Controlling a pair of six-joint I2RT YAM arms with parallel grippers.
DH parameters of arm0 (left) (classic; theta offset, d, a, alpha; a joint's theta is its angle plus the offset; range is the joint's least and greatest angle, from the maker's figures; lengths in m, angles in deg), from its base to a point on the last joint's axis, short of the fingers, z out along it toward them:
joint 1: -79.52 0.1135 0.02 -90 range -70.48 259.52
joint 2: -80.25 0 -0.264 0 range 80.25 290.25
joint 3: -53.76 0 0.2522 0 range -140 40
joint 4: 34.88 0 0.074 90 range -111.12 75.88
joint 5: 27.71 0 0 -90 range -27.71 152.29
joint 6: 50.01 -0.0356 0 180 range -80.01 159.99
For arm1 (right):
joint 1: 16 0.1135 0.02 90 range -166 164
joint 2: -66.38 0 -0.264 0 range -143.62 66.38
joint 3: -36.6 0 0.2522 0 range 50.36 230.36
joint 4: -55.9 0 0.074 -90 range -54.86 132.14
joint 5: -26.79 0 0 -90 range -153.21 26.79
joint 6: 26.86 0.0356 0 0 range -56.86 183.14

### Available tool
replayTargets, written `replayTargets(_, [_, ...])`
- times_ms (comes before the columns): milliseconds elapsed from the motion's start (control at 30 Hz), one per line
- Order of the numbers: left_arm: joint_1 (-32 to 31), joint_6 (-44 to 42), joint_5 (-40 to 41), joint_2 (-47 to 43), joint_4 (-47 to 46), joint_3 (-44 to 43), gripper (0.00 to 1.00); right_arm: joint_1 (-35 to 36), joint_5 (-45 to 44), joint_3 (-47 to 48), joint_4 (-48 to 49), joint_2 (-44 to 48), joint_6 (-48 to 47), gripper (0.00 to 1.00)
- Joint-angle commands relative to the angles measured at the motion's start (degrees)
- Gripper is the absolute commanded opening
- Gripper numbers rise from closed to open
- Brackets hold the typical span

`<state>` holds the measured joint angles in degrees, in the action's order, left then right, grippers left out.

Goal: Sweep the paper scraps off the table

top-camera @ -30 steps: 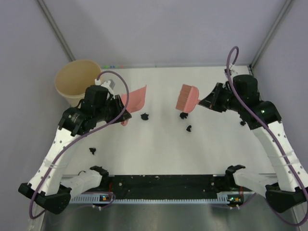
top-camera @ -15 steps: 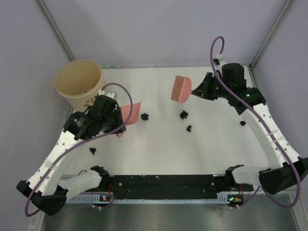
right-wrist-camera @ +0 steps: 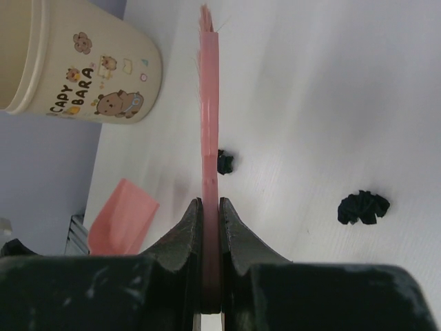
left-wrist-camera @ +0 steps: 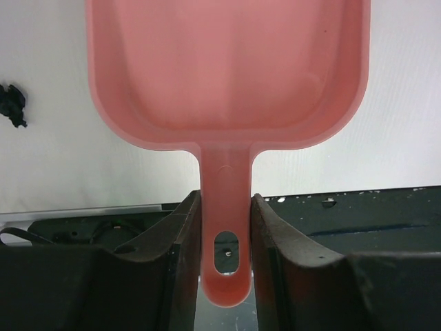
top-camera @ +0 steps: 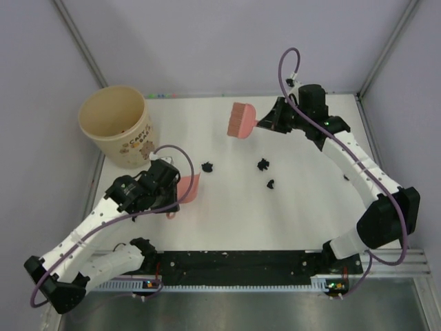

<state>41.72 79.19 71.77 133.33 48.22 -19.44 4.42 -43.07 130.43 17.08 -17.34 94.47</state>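
Note:
Several small black paper scraps lie on the white table (top-camera: pixel 227 221): one (top-camera: pixel 207 166) just right of the dustpan, two mid-table (top-camera: pixel 262 164) (top-camera: pixel 271 184), one at the right (top-camera: pixel 348 177). My left gripper (top-camera: pixel 169 198) is shut on the handle of the pink dustpan (top-camera: pixel 189 187), which is low at the table's left. In the left wrist view the fingers (left-wrist-camera: pixel 176 241) clamp the handle below the pan (left-wrist-camera: pixel 227 76), with a scrap (left-wrist-camera: pixel 14 105) to its left. My right gripper (top-camera: pixel 269 123) is shut on the pink brush (top-camera: pixel 241 119), held above the far middle. The right wrist view shows the brush (right-wrist-camera: pixel 209 124) edge-on and two scraps (right-wrist-camera: pixel 224 162) (right-wrist-camera: pixel 363 207).
A cream cup (top-camera: pixel 115 124) printed with capybaras stands at the far left corner and shows in the right wrist view (right-wrist-camera: pixel 83 62). A black strip (top-camera: pixel 234 262) runs along the near edge. Grey-lilac walls enclose the left, back and right sides.
My left arm has drawn the dustpan toward the near edge and lowered it. My right arm has carried the brush left and farther back, away from the mid-table scraps.

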Motion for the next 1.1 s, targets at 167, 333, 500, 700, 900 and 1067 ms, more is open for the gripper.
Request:
replayTargets(167, [-7.7, 3.0, 2.3, 4.9, -11.3, 5.6, 0.0, 2.2, 4.3, 5.3, 7.8, -11.6, 1.1, 0.0])
replayTargets(333, [-8.1, 3.0, -0.2, 7.9, -17.7, 8.7, 0.0, 4.6, 4.3, 11.5, 5.1, -19.0, -0.3, 0.0])
replayTargets(500, [-8.2, 0.3, 0.2, 11.9, -18.6, 9.6, 0.0, 6.8, 4.1, 12.1, 5.2, -23.0, -2.3, 0.0])
replayTargets(700, [-8.2, -1.4, 1.2, 14.7, -19.2, 9.9, 0.0, 7.3, 5.3, 11.2, 8.1, -26.3, -4.8, 0.0])
replayTargets(900, [-8.3, -1.1, 2.9, 17.1, -20.1, 10.2, 0.0, 7.3, 6.1, 8.6, 12.1, -27.2, -8.0, 0.0])
replayTargets(1067, [-8.2, 0.3, 3.7, 18.0, -22.2, 12.0, 0.0, 7.8, 4.0, 3.9, 17.3, -26.9, -9.4, 0.0])
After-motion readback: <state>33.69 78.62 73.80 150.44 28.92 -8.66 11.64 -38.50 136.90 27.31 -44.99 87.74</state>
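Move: Below and to the left of the right hand, which holds the broom, the next scrap lies about 16 cm left, 2 cm ahead and 27 cm down. A second scrap lies 4 cm right and 2 cm ahead of that hand, a third 6 cm right and 5 cm back, both on the table. From the left hand, which holds the dustpan, the next scrap is some 22 cm ahead, 8 cm right and 16 cm down. Coming down about 14 cm while swinging some 9 cm left and a little forward, the right hand keeps its hold on the broom and brings the bristles just beyond the scrap, turning roughly 15 degrees counter-clockwise. The left hand lowers the still-gripped dustpan about 9 cm and shifts it 5 cm right, lining the pan up on the near side of the scrap. ##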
